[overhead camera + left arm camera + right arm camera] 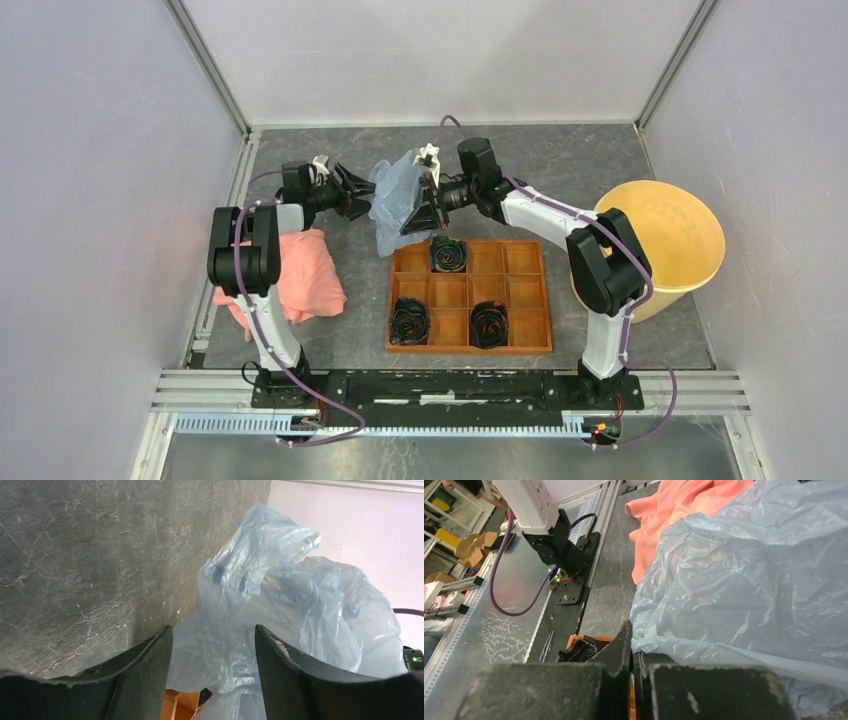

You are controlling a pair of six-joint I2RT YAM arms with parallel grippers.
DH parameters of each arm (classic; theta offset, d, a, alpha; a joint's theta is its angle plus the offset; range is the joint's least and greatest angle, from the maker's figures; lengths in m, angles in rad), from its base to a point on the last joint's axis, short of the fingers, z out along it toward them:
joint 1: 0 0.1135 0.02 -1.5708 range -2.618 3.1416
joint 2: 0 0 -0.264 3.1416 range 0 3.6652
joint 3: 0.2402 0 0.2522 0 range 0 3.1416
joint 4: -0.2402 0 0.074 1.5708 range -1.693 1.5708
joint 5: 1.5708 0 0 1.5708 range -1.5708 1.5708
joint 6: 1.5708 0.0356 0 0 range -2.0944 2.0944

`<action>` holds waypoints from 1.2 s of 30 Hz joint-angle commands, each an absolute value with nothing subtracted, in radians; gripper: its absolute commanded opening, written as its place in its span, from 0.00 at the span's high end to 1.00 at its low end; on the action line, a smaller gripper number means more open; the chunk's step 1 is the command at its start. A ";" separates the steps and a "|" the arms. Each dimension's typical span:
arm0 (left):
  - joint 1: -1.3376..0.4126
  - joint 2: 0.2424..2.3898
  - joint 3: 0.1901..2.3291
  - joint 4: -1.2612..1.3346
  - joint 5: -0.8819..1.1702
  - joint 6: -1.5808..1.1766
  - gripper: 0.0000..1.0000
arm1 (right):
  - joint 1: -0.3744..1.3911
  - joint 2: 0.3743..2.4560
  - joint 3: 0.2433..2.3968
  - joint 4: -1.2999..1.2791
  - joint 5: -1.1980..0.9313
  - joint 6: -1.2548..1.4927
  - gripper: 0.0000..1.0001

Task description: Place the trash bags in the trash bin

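The pale blue translucent trash bag [397, 200] hangs bunched above the table's far middle, held up by my right gripper [420, 214], which is shut on its edge. In the right wrist view the bag [754, 580] drapes from the closed jaws [631, 647]. My left gripper [362, 196] is open just left of the bag. In the left wrist view the bag [280, 615] fills the space ahead of the spread fingertips [214, 632], not between them. The yellow-tan trash bin [661, 240] stands upright at the right.
An orange compartmented tray [469, 296] with three dark rolled items lies just below the bag. A salmon-pink cloth [300, 275] lies at the left by the left arm. White walls close in the table's sides and back.
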State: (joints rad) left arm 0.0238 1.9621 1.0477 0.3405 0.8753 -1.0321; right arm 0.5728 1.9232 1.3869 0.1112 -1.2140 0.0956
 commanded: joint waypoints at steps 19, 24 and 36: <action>0.073 1.554 1.006 0.326 0.660 -0.802 0.88 | 0.559 1.918 1.568 -0.331 -0.691 -0.011 0.99; 0.078 1.375 0.947 0.311 0.536 -0.717 0.95 | 0.554 1.880 1.564 -0.371 -0.371 0.087 1.00; 0.077 1.377 0.926 0.361 0.572 -0.769 0.98 | 0.549 1.756 1.236 -0.045 -0.374 0.149 0.57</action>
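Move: The middle of the blue trash bag is about 6 cm right of my left hand, 2 cm back and some 4 cm above it, its near edge already between my open fingers. My right hand already pinches the bag, whose middle is about 4 cm ahead of it, 2 cm left and 5 cm below. The rolled bag in the tray's far row sits some 7 cm right, 5 cm back and 17 cm below my right hand; the pink cloth is about 15 cm left, 16 cm back and 7 cm below my left hand. I close my left fingers on the bag's left edge and whip it up about 20 cm, shifting some 6 cm left and tipping the fingers up, then sink slightly. Meanwhile my right hand, still shut on the bag, eases back briefly, swings forward about 10 cm while moving right and down and turning some 40 degrees clockwise, then draws back a little and opens, letting go of the bag. ##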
